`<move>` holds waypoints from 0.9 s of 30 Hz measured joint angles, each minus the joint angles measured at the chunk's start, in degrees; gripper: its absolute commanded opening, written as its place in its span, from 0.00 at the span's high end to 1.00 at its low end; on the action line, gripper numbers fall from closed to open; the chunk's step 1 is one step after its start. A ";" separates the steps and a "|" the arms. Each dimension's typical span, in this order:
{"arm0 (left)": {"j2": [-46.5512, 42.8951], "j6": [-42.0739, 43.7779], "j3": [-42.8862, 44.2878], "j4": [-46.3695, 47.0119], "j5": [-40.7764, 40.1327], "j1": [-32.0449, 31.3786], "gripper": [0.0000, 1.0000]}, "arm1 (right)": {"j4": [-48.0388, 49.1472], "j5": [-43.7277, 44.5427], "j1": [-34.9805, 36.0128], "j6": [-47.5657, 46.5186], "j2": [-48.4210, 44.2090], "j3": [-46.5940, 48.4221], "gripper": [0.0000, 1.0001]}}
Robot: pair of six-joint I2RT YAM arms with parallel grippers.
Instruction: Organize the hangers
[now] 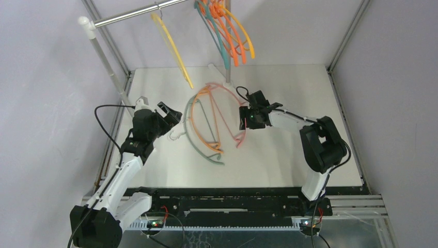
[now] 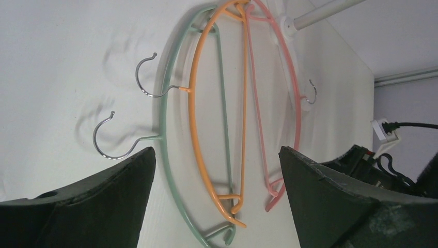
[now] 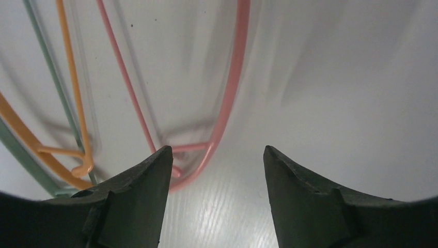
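Three hangers lie overlapped on the white table: a teal one (image 1: pixel 195 138), an orange one (image 1: pixel 192 114) and a pink one (image 1: pixel 241 137). In the left wrist view the teal hanger (image 2: pixel 165 129), orange hanger (image 2: pixel 193 103) and pink hanger (image 2: pixel 298 113) show their metal hooks. My left gripper (image 1: pixel 173 115) hovers just left of them, open and empty (image 2: pixel 217 150). My right gripper (image 1: pixel 244 122) sits at the pink hanger's right side, open (image 3: pixel 217 150). The pink hanger's lower end (image 3: pixel 227 108) lies between the jaws, nearer its left finger. A yellow hanger (image 1: pixel 171 47) and a bunch of several hangers (image 1: pixel 230 28) hang on the rail.
The silver rail (image 1: pixel 139 14) crosses the top of the view, carried by a white post (image 1: pixel 106 59) at the left and a second post whose foot (image 1: pixel 227 77) stands at the table's back. Metal frame bars line both table sides. A cable and plug (image 2: pixel 385 129) lie near my right arm.
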 measured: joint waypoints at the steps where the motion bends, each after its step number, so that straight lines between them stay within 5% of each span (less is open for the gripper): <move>1: 0.00 0.00 -0.24 0.00 0.07 0.11 0.07 | 0.90 -0.52 -0.26 0.37 1.38 0.39 0.29; 27: -0.42 -0.09 -2.43 -0.20 0.04 1.38 0.08 | 19.15 -19.63 -5.16 5.81 8.96 -2.95 0.54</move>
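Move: The right hand hovers half open just over the near stretch of the pink hanger's thick outer bar, with the hanger's middle about 7 cm ahead, 7 cm to its left and 4 cm below. The orange hanger lies some 15 cm left and 4 cm ahead, and the green hanger about 16 cm left and level with the hand, both roughly 4 cm below. From the left hand, the pink hanger is about 10 cm ahead, 17 cm to the right and 18 cm down. The right hand reaches about 4 cm forward along the pink hanger's outer bar while sinking nearly 3 cm, bringing its fingers down on either side of the bar. Staying low, it then sweeps nearly 4 cm left and eases back a little, its left side tilting up some 20 degrees as the fingers narrow to about half open, and the right fingertip comes against the bar's outer side and pushes it left. ##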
